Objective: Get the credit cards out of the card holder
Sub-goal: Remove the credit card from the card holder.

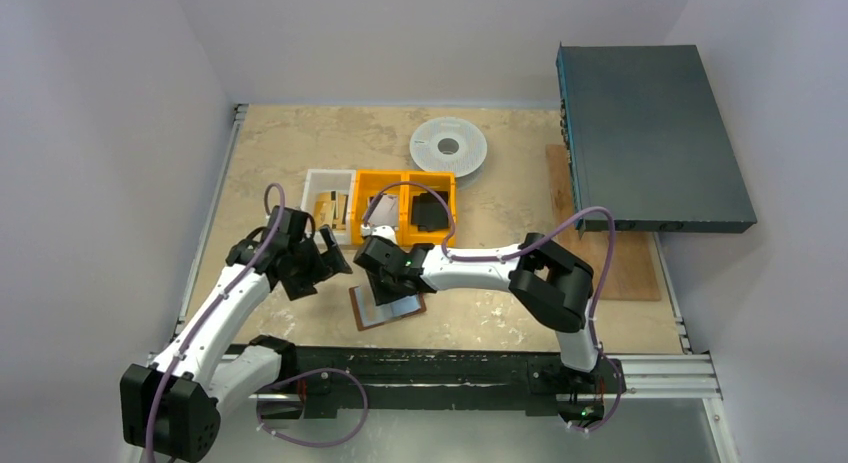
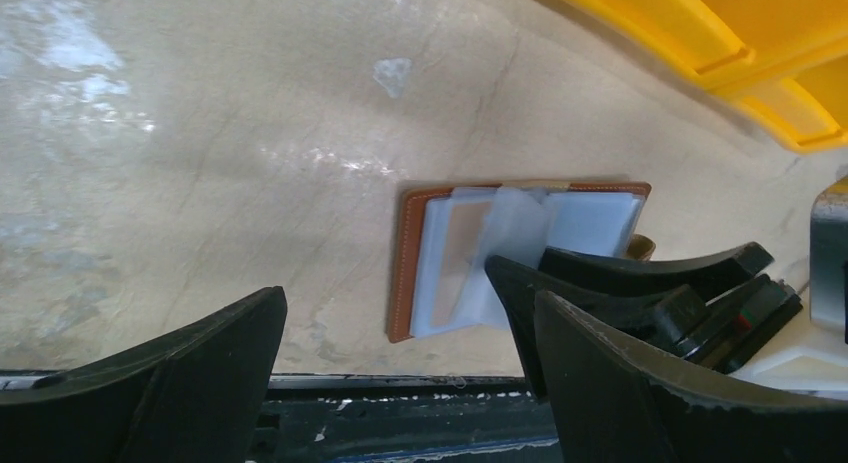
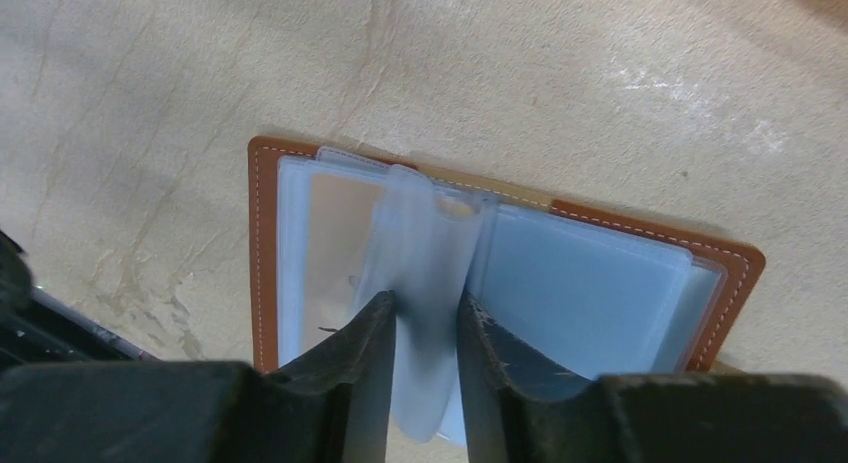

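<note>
The card holder (image 1: 388, 308) lies open on the table near the front edge, brown leather around pale blue clear sleeves (image 3: 590, 293). My right gripper (image 3: 425, 305) is right above it, its fingers closing on a bunch of sleeves standing up from the spine (image 3: 425, 233). It also shows in the left wrist view (image 2: 620, 273), over the holder (image 2: 405, 263). My left gripper (image 1: 335, 263) is open and empty, just left of the holder (image 2: 408, 295). No credit card shows clearly; a tan face shows through the left sleeve (image 3: 330, 243).
Orange bins (image 1: 405, 183) stand just behind the holder, one with a black item (image 1: 430, 215). A white bin (image 1: 322, 178) is to their left. A white spool (image 1: 449, 145), a dark box (image 1: 650, 133) and a wooden board (image 1: 625, 263) are further back and right.
</note>
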Robot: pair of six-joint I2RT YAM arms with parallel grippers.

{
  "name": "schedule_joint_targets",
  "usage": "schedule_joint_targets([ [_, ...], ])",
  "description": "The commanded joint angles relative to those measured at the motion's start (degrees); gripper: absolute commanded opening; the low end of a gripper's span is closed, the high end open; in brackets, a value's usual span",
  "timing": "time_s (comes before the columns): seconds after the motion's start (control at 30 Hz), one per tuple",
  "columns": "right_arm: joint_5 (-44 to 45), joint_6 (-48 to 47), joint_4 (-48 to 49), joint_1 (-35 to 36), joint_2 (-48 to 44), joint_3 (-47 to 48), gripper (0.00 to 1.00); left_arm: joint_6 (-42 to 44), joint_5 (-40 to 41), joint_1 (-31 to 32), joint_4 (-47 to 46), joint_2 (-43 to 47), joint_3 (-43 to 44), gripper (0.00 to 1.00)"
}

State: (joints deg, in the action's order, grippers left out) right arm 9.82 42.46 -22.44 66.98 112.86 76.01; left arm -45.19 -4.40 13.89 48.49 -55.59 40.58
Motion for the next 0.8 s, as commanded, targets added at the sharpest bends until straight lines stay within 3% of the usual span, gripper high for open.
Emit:
schedule_joint_targets([
  [0.0, -3.6, 2.2, 1.6, -1.4, -0.6, -4.1, 0.22, 1.3, -7.7, -0.4, -5.6, -0.7, -2.3, 0.93],
  [0.2, -10.8, 3.3, 9.4, -5.1, -3.1, -11.4, 0.10, 0.2, -13.3, 1.1, -11.0, -2.2, -6.2, 0.82],
  [0.47, -17.9, 5.1, 17.8, -8.9, -4.8, -18.2, 0.05, -4.2, -11.5, 9.5, -15.8, -7.3, -7.0, 0.43],
  [0.63, -21.8, 6.2, 22.8, -11.0, -6.2, -21.8, 0.05, -5.9, -10.9, 11.1, -19.0, -11.3, -7.4, 0.17],
  [0.77, -23.6, 6.4, 26.1, -11.7, -7.8, -23.6, 0.05, -6.0, -10.7, 11.5, -20.8, -14.4, -7.4, 0.05],
])
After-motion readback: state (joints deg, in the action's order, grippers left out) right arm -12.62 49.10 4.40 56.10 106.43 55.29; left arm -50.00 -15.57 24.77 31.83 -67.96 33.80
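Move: My right hand stands right over the raised clear sleeve, which is between its part-closed fingers; the tan credit card lies about 3 cm to its left and 2 cm down, the empty blue page some 5 cm to its right. From my left hand that card is about 9 cm right, 3 cm back and 7 cm below; the white tray stands some 20 cm ahead and 2 cm left, the yellow trays 20 cm ahead and 18 cm right. I shut my right fingers on the clear sleeve and pinch it, easing about 1.5 cm right while that wrist rolls some 25 degrees, so its fingers slant more to my left. Meanwhile I bring my left hand right about 7.5 cm and down nearly 5, slightly back, in over the tan credit card, closing its fingers from wide open to almost shut. ##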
